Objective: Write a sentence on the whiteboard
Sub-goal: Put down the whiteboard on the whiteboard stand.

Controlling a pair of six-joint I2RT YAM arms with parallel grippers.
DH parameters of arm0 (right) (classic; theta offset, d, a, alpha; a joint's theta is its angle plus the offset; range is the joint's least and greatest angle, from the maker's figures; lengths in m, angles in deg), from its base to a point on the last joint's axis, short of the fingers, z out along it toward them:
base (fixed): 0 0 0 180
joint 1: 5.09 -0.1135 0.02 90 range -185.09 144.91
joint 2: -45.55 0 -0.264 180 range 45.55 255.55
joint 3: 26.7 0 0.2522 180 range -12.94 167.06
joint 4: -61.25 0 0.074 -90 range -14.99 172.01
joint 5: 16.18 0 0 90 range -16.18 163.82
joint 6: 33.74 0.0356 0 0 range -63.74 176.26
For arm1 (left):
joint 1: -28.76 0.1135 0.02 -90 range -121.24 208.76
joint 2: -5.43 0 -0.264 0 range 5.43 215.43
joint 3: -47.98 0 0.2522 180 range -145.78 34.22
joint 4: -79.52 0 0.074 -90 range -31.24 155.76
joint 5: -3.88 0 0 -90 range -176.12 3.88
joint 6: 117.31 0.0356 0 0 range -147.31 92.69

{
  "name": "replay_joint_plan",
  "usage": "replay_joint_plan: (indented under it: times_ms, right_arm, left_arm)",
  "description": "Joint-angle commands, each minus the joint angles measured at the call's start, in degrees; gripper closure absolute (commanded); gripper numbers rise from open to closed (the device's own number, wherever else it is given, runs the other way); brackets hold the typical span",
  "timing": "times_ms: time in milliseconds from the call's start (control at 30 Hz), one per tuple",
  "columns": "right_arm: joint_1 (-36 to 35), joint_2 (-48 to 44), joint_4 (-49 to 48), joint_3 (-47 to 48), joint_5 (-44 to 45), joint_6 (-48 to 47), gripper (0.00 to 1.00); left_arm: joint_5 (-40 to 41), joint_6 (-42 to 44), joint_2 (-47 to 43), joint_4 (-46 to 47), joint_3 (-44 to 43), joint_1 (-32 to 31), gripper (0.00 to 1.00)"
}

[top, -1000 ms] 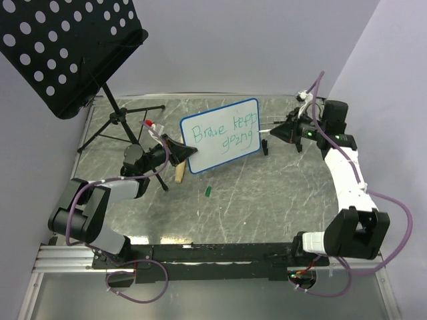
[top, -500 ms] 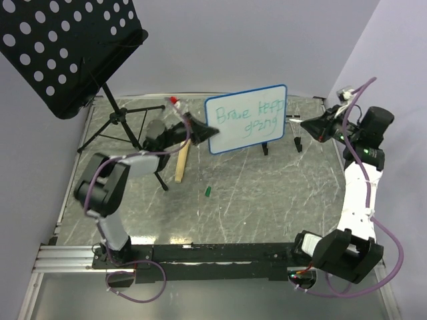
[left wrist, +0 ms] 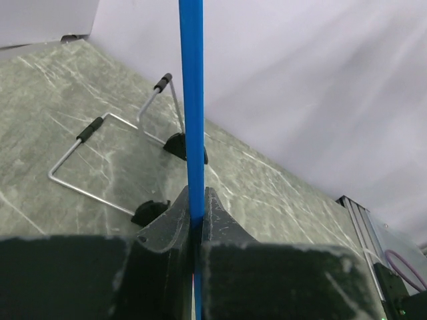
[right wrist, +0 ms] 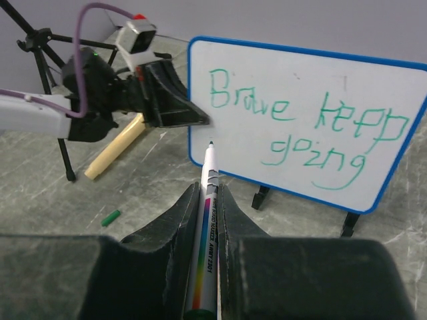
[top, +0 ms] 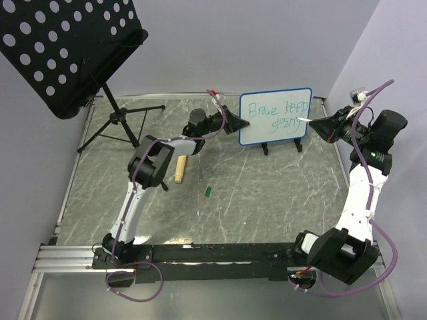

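The whiteboard (top: pixel 275 117), white with a blue rim, stands upright at the back right of the table. The sentence (right wrist: pixel 300 127) on it is in green marker letters, "Brave keep" above "going". My left gripper (top: pixel 236 126) is shut on the board's left edge. In the left wrist view that rim (left wrist: pixel 191 100) runs edge-on between my shut left gripper (left wrist: pixel 195 200). My right gripper (top: pixel 319 124) is at the board's right side, shut on a white marker (right wrist: pixel 207 220). The uncapped tip points at the board's lower left, a little short of the surface.
A black perforated music stand (top: pixel 67 47) on a tripod (top: pixel 120 123) fills the back left. A wooden stick (top: pixel 179 168) and a small green cap (top: pixel 209 191) lie on the grey table. A wire easel (left wrist: pixel 107 153) with black feet (top: pixel 265 148) sits under the board.
My left arm has carried the whiteboard from mid-table right and back, to over the easel. My right arm has drawn back to the right with the marker.
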Motion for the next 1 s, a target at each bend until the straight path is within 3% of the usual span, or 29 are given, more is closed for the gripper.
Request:
replay_joint_plan:
  times_ms: [0,233,400,967]
  right_arm:
    - [0.3,0.4,-2.7,-0.1,-2.1,0.6,1.00]
    - [0.3,2.0,-3.2,-0.4,-2.0,0.8,1.00]
    - [0.3,2.9,-3.1,-0.4,-2.1,0.5,1.00]
    - [0.3,3.8,-3.6,-1.3,-3.1,1.1,1.00]
  left_arm:
    - [2.0,-0.9,3.0,3.7,-11.5,-1.0,0.99]
    - [2.5,2.3,10.5,-6.0,-26.0,-3.2,0.99]
    - [3.1,2.1,13.1,-7.3,-28.4,-3.6,0.99]
    - [6.1,1.0,12.5,-2.0,-17.9,-3.9,0.99]
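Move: The stand I am taking the whiteboard to has its middle about 17 cm to the right of my left hand, 4 cm ahead and 8 cm below. The board I hold by its left edge has its middle some 12 cm right, 2 cm ahead and 3 cm up; the marker in my right hand is roughly 18 cm right, 9 cm back and 15 cm up. From my right hand the stand is about 18 cm ahead, 4 cm left and 24 cm below. Keeping my pinch on the whiteboard's left edge, I carry it nearly level to the right by about 6 cm and some 3 cm forward until it lines up over the stand. Then I lower it almost straight down, about 5 cm, towards the stand's feet, the wrist barely turning. My right hand keeps hold of the marker and eases down about 2 cm. ##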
